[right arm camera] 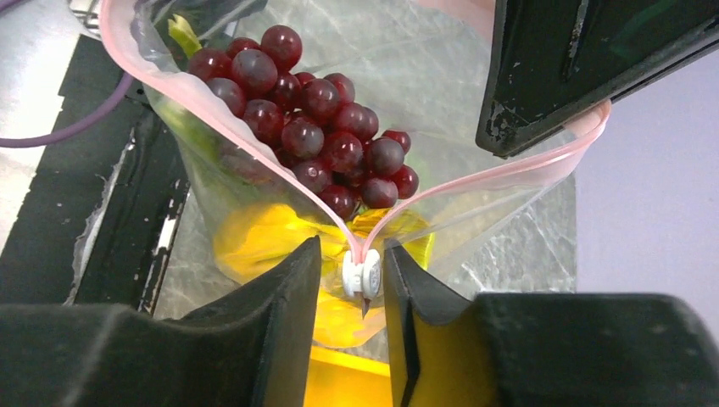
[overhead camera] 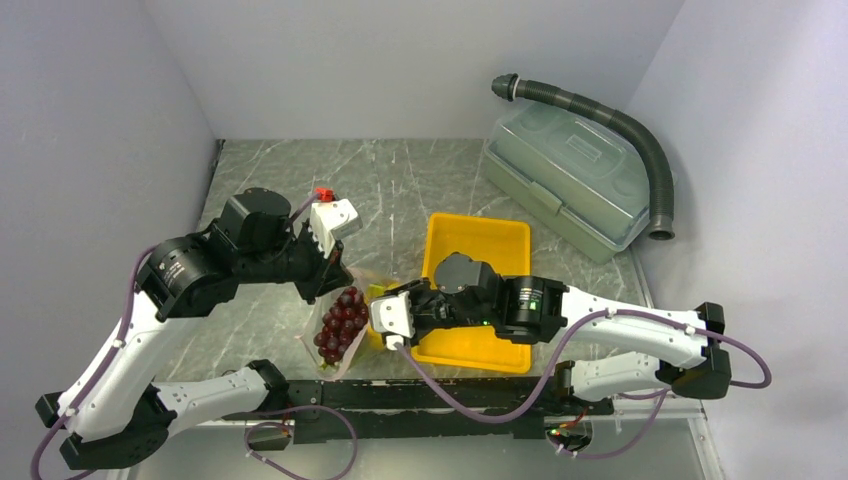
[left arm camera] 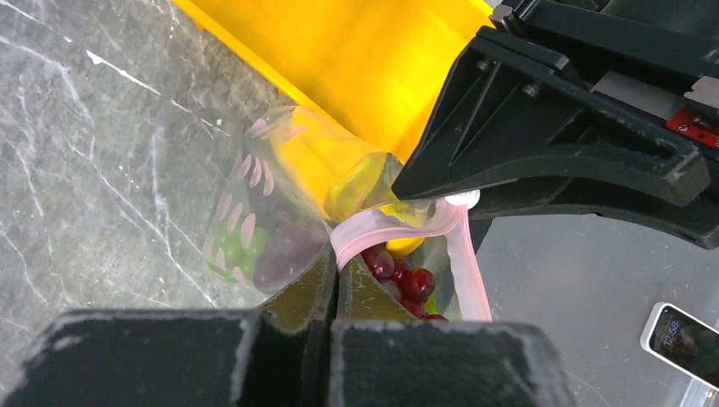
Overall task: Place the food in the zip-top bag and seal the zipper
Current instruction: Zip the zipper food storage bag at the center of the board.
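Note:
The zip-top bag [overhead camera: 318,352] stands between both arms with its mouth spread open. Inside it lies food: dark red grapes [right arm camera: 314,110], a yellow banana [right arm camera: 263,237], and green and purple pieces [left arm camera: 254,250]. My left gripper [left arm camera: 339,259] is shut on the pink zipper [left arm camera: 390,227] at one end of the mouth. My right gripper [right arm camera: 353,246] is at the other end, its fingers [right arm camera: 288,288] on either side of the white slider [right arm camera: 362,275]. The right finger is against the slider, but a small gap remains on the left. In the top view the left gripper [overhead camera: 335,283] and the right gripper [overhead camera: 372,312] face each other across the bag.
The yellow tray [overhead camera: 500,235] sits right of the bag, partly under the right arm. A translucent lidded box [overhead camera: 570,180] and a grey corrugated hose [overhead camera: 640,150] lie at the back right. A phone [left arm camera: 678,335] lies on the table near the front.

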Robot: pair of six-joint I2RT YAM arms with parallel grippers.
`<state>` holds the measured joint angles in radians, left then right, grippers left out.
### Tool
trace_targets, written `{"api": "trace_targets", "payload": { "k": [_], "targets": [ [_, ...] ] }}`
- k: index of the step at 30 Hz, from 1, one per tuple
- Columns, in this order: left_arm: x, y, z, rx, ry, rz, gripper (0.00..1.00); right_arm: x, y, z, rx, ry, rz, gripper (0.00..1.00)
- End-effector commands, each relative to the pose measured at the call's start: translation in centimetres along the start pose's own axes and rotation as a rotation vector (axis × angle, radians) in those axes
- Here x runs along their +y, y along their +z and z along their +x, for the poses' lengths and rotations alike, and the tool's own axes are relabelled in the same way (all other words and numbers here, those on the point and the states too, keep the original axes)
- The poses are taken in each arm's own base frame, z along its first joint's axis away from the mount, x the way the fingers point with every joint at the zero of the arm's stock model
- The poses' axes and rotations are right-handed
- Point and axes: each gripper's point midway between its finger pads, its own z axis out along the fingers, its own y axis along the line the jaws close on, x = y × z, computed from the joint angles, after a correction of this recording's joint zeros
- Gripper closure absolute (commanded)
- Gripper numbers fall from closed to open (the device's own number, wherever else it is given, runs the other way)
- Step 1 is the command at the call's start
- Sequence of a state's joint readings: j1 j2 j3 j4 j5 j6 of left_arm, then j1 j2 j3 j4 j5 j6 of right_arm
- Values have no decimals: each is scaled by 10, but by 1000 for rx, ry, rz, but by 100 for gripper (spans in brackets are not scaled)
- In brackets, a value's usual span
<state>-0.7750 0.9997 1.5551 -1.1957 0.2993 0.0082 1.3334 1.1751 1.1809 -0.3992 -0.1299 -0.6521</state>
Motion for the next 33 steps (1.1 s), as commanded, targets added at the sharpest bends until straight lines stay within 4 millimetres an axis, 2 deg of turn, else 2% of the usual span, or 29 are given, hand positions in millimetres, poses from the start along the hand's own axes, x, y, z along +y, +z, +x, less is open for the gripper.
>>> {"api": "trace_targets", "payload": {
  "k": [1, 3, 5, 6, 13, 16, 22, 26, 33],
  "targets": [
    [-8, -4, -25, -99, 33, 39, 100, -27, -5, -31, -62, -35, 97, 67],
    [-9, -3, -24, -95, 32, 45, 100, -28, -5, -33, -60, -40, 103, 78],
    [-8, -2, -22, -90, 30, 45, 100, -30, -6, -33, -49, -41, 114, 95],
    [-8, -1, -21, -87, 29, 42, 100, -31, -7, -32, -42, -42, 118, 100],
    [-8, -6, -5, -89, 27, 30, 99, -34, -22, -36, -22, -34, 117, 100],
    [-13, -11, 2, -123, 40, 48, 88, -35, -27, -39, -8, -18, 108, 100],
    [-34, -33, 2, -240, 89, 126, 65, -31, -28, -40, 34, 27, 56, 100],
    [-47, -36, 4, -280, 129, 205, 51, -26, -25, -43, 58, 63, 8, 100],
    [-51, -39, -5, -387, 207, 218, 32, -18, -18, -56, 111, 152, -108, 100]
  ]
}}
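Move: At the bag's open mouth, the right hand has its half-open fingers around the white zipper slider, barely 1 cm to the left of its hand point. From that hand the red grapes lie roughly 7 cm left and 6 cm below, and the yellow tray some 8 cm ahead, 16 cm right and far below. The left hand still pinches the pink zipper rim; the slider is about 4 cm back, 5 cm right and 4 cm below it. Closing on the slider, the right fingers pinch it and keep hold while that hand lifts it about 2.5 cm, its fingertips tipping some 10 degrees downward. The left hand dips slightly, opens its fingers well past half to let go of the rim, then backs off about 5 cm towards the base, rising again, fingers tilting upward some 15 degrees. ##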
